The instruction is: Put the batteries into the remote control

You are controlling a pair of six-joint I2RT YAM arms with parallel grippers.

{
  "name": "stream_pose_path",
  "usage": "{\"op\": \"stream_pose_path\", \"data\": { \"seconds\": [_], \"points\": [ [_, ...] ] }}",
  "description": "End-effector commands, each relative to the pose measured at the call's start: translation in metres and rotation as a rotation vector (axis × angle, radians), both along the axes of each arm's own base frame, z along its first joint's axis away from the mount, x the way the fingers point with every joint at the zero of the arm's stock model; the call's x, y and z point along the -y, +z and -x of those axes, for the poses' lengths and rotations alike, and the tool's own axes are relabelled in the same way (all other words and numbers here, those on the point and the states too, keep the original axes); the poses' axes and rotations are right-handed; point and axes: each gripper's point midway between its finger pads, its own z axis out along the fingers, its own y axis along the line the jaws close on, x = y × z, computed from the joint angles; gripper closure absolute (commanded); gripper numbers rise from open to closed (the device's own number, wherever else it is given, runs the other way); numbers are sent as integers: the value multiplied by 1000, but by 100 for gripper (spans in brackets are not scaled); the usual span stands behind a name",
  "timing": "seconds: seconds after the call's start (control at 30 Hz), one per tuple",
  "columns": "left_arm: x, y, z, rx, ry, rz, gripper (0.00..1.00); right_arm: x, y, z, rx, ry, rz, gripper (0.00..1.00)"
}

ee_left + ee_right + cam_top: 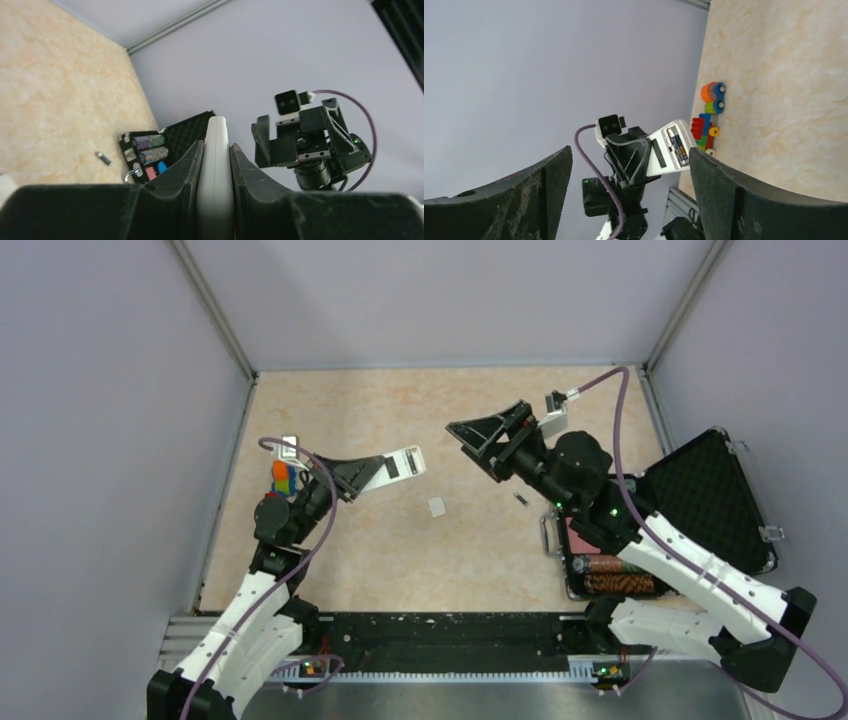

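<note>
My left gripper [362,472] is shut on the remote control [400,462], a slim white bar held up above the table. From the left wrist the remote [216,165] stands clamped edge-on between both fingers. The right wrist view shows its dark recess facing me, with one battery [680,147] lying inside. A second battery [521,499] lies loose on the table, also in the left wrist view [103,158]. My right gripper [472,450] hangs open and empty to the right of the remote, apart from it, its jaws [629,165] spread wide.
A small white cover piece [437,506] lies on the table between the arms. An open black case [720,495] with striped chip rolls [610,575] sits at the right. A colourful toy [284,478] stands by the left wall.
</note>
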Motion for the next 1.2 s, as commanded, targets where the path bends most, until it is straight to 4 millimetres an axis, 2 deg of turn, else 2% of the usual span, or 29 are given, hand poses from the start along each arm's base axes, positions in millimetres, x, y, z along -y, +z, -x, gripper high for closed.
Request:
{"op": "stream_pose_path", "data": {
  "seconds": [0.0, 0.13, 0.27, 0.37, 0.53, 0.63, 0.7, 0.8, 0.9, 1.0, 1.17],
  "points": [
    [8, -5, 4, -7, -36, -125, 100, 28, -41, -7, 51, 15, 251, 19],
    [15, -18, 4, -61, -85, -229, 100, 58, -102, -28, -17, 17, 600, 27],
    [21, -32, 5, -96, -132, -293, 100, 100, -172, -48, -141, -69, 979, 28],
    [21, -35, 6, -96, -137, -303, 100, 125, -205, -63, -168, -135, 1145, 25],
    [16, -38, 4, -99, -100, -346, 100, 145, -242, -84, -224, -86, 1291, 24],
    [11, -42, -2, -115, -68, -382, 100, 159, -268, -94, -339, -61, 1283, 29],
    [10, -43, -5, -120, -63, -388, 100, 165, -284, -99, -406, -54, 1263, 40],
    [10, -42, -9, -120, -61, -388, 100, 169, -301, -108, -467, -68, 1266, 65],
    [12, -43, -12, -125, -70, -380, 100, 172, -311, -119, -505, -104, 1294, 82],
    [13, -42, -12, -122, -74, -371, 100, 174, -323, -126, -543, -107, 1311, 88],
    [13, -39, -9, -99, -82, -361, 100, 173, -344, -132, -585, -81, 1345, 90]
  ]
}}
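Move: The loose battery lies on the table about 11 cm ahead of the right hand, 17 cm to its right and some 39 cm below. The open chip case's tray is centred roughly 19 cm to the right of the battery and 10 cm nearer the base. The white battery cover lies on the table about 20 cm left of the battery and 2 cm nearer the base. From the left hand, the battery is some 10 cm ahead, 29 cm right and 33 cm below. Down fast, some 35 cm, with about 17 cm to the right and 11 cm forward, the empty right hand leaves the remote and dives to just above the loose battery. Its wrist swings roughly 80 degrees so the fingers point down, and late in the descent they close from wide open to nearly shut. The left hand keeps hold of the remote, lowering about 7 cm and rolling its left side up. ##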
